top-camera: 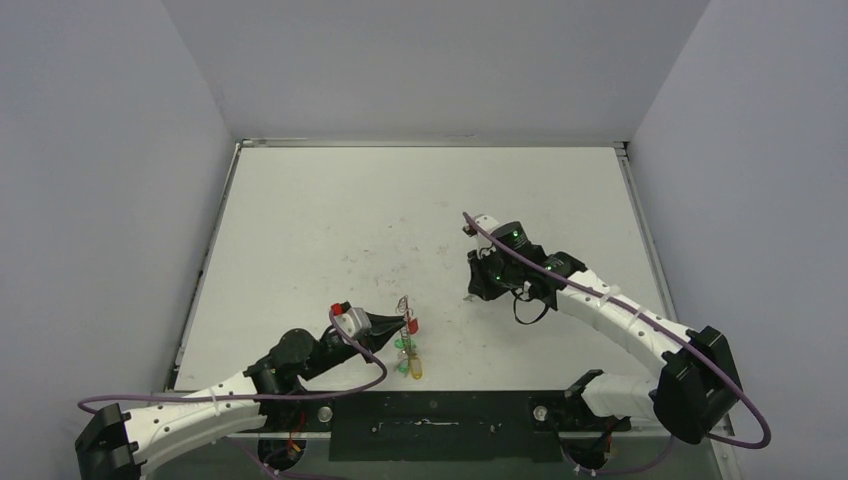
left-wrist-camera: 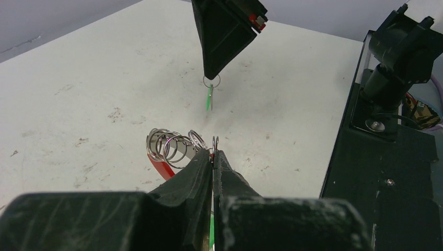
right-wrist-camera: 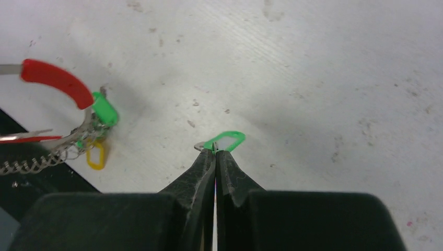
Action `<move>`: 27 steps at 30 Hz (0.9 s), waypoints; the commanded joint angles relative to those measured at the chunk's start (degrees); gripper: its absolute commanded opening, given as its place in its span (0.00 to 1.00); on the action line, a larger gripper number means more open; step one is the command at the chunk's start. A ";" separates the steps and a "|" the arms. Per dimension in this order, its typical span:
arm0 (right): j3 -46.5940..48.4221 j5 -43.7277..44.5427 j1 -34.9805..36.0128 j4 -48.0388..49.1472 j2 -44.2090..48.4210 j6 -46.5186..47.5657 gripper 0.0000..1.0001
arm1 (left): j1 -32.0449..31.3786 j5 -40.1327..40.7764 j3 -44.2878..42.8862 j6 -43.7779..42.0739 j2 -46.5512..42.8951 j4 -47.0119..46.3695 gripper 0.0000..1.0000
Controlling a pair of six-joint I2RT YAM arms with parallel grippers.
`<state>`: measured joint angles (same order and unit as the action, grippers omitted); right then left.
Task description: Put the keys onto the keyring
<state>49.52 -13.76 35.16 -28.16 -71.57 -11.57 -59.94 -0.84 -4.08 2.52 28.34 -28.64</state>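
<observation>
The keyring (left-wrist-camera: 172, 145), a silvery coiled wire ring with a red curved segment (left-wrist-camera: 163, 168), is pinched at its wire by my left gripper (left-wrist-camera: 214, 152), which is shut. In the top view the left gripper (top-camera: 401, 322) holds the keyring (top-camera: 405, 306) low at the table's front, with a green key (top-camera: 405, 346) and a yellow key (top-camera: 413, 369) hanging from it. My right gripper (right-wrist-camera: 215, 151) is shut on another green key (right-wrist-camera: 225, 141) by its plastic head, well above the table surface. That same key (left-wrist-camera: 209, 97) shows under the right gripper's tip (left-wrist-camera: 211, 76) in the left wrist view.
The black base plate (top-camera: 430, 425) runs along the table's near edge, just in front of the hanging keys. The right wrist view shows the keyring's red segment (right-wrist-camera: 57, 81), green key (right-wrist-camera: 104, 110) and yellow key (right-wrist-camera: 95, 157) off to the left of the right gripper.
</observation>
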 commanded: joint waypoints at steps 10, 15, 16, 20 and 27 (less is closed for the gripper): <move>2.03 -20.02 9.11 5.84 3.85 7.70 0.00 | 0.00 0.13 -2.74 0.74 0.20 -0.70 0.00; 4.48 -23.43 12.19 5.98 2.52 8.12 0.00 | -0.04 -1.10 -3.16 0.64 1.21 -1.04 0.00; 5.08 -23.34 12.92 5.89 2.28 8.19 0.00 | -0.02 -1.17 -3.28 0.56 1.38 -1.17 0.00; 7.44 -22.21 15.86 5.62 0.75 8.00 0.00 | -0.01 -1.87 -3.63 0.33 2.67 -1.65 0.00; 9.97 -20.03 19.09 4.35 -1.02 9.08 0.00 | 0.00 -2.56 -4.35 0.11 4.62 -2.46 0.00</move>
<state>56.25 -34.48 53.12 -24.88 -71.57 -3.90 -59.96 -2.04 -4.71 2.70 32.40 -27.18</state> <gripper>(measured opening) 0.025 0.014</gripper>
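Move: The right hand holds the green-tagged key by its small ring. The keyring, pinched in the left fingertips, is some 8 cm back from it, 13 cm to its left and 5 cm higher. A green tag hangs about 5 cm below that pinch and 1 cm back of it; the yellow tag hangs lower, about 4 cm back and 2 cm right of it. From the left hand the key lies roughly 8 cm ahead, 13 cm right and 7 cm below. Back and leftward about equally, some 15 cm in all and climbing 7 cm as it goes, the right hand carries the key towards the keyring, turning nearly 40 degrees counter-clockwise while its fingers swing up to point less steeply down. Its fingers stay shut on the key's small ring. The left hand keeps its pinch and sinks about 2 cm, tipping slightly down. ##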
